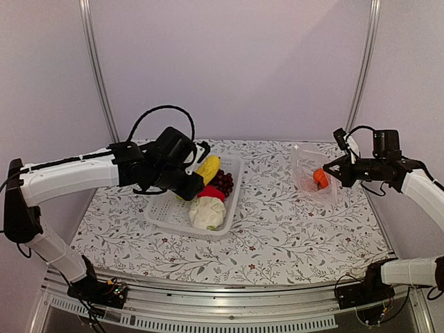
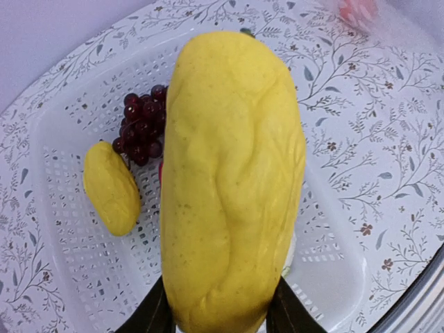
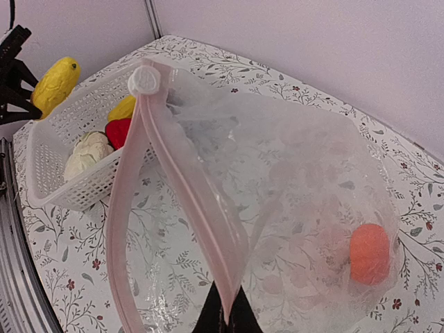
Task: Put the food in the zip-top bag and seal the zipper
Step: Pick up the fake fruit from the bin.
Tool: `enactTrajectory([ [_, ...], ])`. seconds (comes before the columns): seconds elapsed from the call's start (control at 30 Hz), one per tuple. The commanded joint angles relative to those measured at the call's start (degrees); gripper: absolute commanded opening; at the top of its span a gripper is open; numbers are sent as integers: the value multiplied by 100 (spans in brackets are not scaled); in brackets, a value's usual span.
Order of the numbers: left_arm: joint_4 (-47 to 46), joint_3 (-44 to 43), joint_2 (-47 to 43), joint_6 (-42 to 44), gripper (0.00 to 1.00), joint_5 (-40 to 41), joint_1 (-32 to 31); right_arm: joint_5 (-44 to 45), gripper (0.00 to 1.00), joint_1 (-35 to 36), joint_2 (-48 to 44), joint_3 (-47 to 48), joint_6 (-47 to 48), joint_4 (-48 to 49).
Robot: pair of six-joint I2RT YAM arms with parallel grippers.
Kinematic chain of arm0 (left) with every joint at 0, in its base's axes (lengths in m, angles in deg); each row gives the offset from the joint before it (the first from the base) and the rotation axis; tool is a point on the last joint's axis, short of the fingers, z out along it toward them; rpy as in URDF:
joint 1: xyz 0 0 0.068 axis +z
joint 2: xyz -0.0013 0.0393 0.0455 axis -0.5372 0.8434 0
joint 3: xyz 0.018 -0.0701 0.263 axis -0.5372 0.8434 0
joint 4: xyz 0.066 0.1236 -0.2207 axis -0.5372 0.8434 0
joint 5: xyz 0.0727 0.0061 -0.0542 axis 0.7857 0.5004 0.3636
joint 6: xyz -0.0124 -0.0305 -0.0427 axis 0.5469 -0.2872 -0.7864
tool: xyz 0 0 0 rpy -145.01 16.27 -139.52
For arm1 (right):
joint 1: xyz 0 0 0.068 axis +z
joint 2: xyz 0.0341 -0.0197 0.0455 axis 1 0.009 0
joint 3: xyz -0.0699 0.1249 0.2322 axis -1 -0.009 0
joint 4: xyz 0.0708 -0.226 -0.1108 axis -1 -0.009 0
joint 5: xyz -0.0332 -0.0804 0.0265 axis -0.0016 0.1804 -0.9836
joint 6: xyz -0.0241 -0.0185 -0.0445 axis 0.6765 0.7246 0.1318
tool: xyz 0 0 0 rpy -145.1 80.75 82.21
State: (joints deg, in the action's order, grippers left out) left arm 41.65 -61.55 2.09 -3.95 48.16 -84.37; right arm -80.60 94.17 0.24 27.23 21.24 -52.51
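Observation:
My left gripper (image 2: 218,316) is shut on a large yellow oblong piece (image 2: 232,180) and holds it in the air above the basket (image 2: 333,277). A smaller yellow piece (image 2: 111,187) and the dark grape bunch (image 2: 142,132) lie in the basket below. The white cauliflower (image 1: 207,212) and red pepper (image 1: 211,193) lie there too. At the right, my right gripper (image 3: 229,316) is shut on the pink zipper strip (image 3: 187,173) of the clear zip-top bag (image 3: 291,180). The bag's mouth gapes towards the basket. The orange fruit (image 3: 369,253) sits inside the bag.
The white perforated basket (image 1: 163,211) stands left of centre on the floral tablecloth (image 1: 277,236). A white slider (image 3: 144,80) sits at the far end of the zipper. Frame posts and a plain wall stand behind the table.

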Motion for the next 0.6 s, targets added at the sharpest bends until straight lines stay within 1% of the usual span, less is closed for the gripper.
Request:
enactTrajectory([
  [0.0, -131, -494, -59, -198, 23, -417, -557, 270, 0, -29, 236, 551, 129, -361],
  [0.1, -402, -757, 99, -278, 23, -710, -933, 359, 0, -13, 376, 820, 132, -554],
  [0.27, -1075, -1122, 503, -399, 21, -1477, -1404, 615, 0, 176, 574, 1182, 217, -880],
  [0.57, -1950, -1885, 1441, -1057, 20, -2495, -1778, 859, 0, 466, 686, 1373, 220, -1129],
])
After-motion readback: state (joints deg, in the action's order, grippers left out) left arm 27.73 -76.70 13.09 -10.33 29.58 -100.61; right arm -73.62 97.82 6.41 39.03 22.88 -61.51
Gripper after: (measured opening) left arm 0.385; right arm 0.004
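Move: The left hand already holds the yellow fruit above the bin. The open mouth of the bag lies about 29 cm to its right, some 7 cm ahead and roughly level with it in height. The cauliflower sits about 2 cm right and 13 cm below; the red pepper is some 7 cm ahead, 3 cm right and 14 cm below. The orange fruit in the bag is about 12 cm ahead, 36 cm right and 14 cm below. From the right hand the mouth is about 7 cm left, 3 cm ahead and 4 cm below. Keeping its pinch on one end of the yellow fruit, the left hand swings some 19 cm right and 11 cm back, leaving the bin for the bag mouth. It also climbs about 7 cm before levelling off, with the wrist turning clockwise and its left side dipping, some 25 degrees each. The right hand, still gripping the bag's rim, lifts and reaches about 2 cm, then eases slightly down. ##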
